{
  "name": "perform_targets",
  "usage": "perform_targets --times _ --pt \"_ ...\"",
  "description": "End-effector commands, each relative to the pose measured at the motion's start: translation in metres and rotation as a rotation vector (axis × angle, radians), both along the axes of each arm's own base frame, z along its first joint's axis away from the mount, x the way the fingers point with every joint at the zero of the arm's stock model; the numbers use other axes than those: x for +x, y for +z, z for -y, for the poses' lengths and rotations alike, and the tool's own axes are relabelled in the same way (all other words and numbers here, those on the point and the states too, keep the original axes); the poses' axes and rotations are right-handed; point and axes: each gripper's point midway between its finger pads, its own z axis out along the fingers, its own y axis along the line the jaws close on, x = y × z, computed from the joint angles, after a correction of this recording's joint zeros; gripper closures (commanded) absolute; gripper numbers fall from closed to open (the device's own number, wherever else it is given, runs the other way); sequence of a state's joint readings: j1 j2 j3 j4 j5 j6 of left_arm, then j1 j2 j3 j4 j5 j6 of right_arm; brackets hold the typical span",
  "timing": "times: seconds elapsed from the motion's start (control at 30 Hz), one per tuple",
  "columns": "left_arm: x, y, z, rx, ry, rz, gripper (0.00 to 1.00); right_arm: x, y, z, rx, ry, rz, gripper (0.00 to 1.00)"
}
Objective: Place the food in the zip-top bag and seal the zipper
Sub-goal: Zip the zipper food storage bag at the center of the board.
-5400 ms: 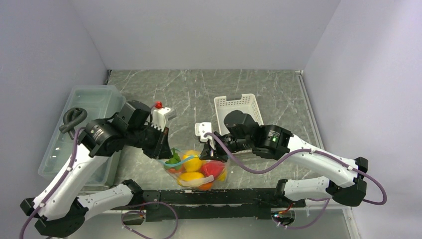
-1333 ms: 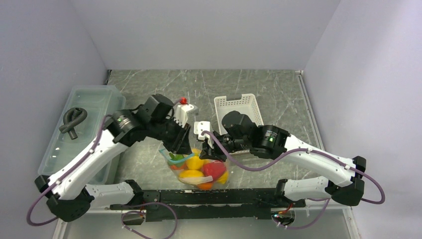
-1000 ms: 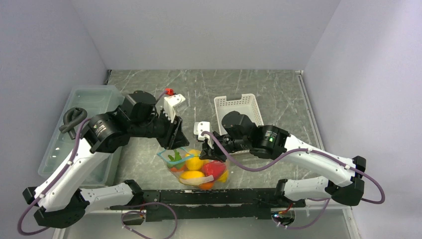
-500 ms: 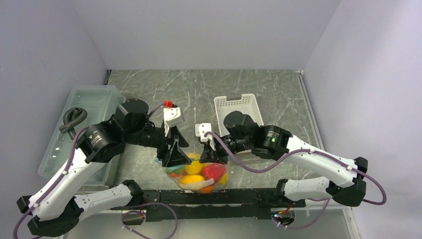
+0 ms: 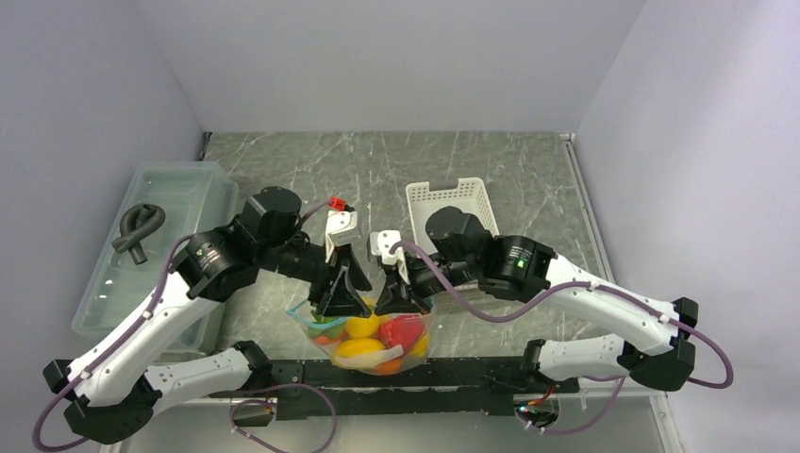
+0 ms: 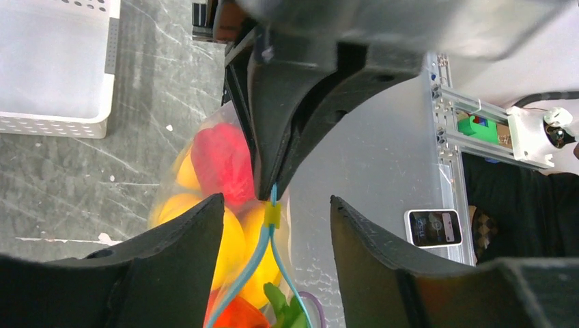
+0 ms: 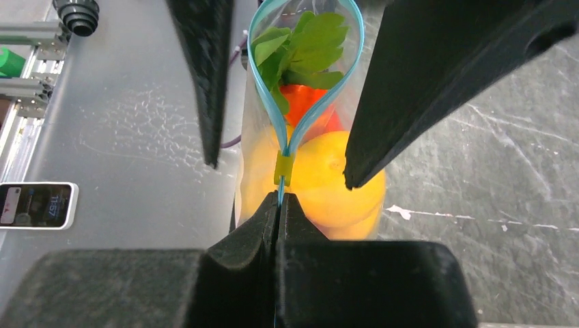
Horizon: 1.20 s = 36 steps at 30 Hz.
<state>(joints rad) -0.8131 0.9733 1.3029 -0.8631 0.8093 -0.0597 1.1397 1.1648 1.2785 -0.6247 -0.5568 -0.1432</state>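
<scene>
The clear zip-top bag [image 5: 370,351] sits at the table's near middle, holding the food: yellow fruits [image 5: 363,327], a red pepper [image 5: 403,329], a green leafy piece [image 7: 300,41] and something orange [image 7: 307,102]. My right gripper [image 7: 278,198] is shut on one end of the teal zipper [image 7: 267,109]. A small yellow slider [image 7: 283,167] sits just beyond its tips. Past the slider the two strips part into an open loop. My left gripper [image 6: 276,201] is open, one finger on each side of the zipper [image 6: 263,249] at the slider [image 6: 272,215], touching nothing.
A white perforated basket [image 5: 453,200] stands behind the right arm. A translucent lidded bin [image 5: 127,283] with a black hose [image 5: 137,226] on it lies at the left. A metal rail [image 5: 453,373] runs along the near edge, with a phone [image 6: 432,227] on the grey ledge.
My left gripper has swung in from the bag's back-left, opened, and come up astride the zipper beside the right gripper. The right gripper has kept its hold; the bag shifted a little.
</scene>
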Motion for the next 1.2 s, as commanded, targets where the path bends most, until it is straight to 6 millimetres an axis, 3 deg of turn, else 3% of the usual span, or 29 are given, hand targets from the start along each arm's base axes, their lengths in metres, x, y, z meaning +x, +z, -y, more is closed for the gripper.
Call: perform_targets --times 0.0,0.7,1.03,1.17 --pt "-0.003 0.003 0.005 -0.041 -0.067 0.038 0.39 -0.003 0.051 -0.013 0.155 0.028 0.016 1.00" --pt "-0.007 -0.004 -0.005 -0.018 -0.064 0.073 0.85 0.008 0.054 -0.016 0.124 -0.050 0.000 1.00" --pt "-0.005 -0.008 -0.008 0.004 -0.039 0.079 1.00 0.013 0.061 -0.008 0.131 -0.096 0.019 1.00" --pt "-0.003 -0.007 -0.011 0.017 -0.018 0.084 1.00 0.017 0.062 -0.001 0.127 -0.123 0.029 1.00"
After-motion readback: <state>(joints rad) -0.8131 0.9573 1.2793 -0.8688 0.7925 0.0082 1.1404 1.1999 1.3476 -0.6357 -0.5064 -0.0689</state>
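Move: The zipper's yellow slider sits between the left hand's open fingers, about 1 cm to its right, 2 cm below and level ahead. From that hand the lemon hangs in the bag straight below by some 11 cm, the red pepper 7 cm right and 12 cm down, the green leaf 8 cm left and 8 cm down, all roughly level ahead. From the right hand, already pinching the zipper's end, the slider is about 3 cm left, level in height and ahead. The left hand sinks about 1 cm and pinches the slider; the right raises its still-pinched zipper end 1.5 cm. ##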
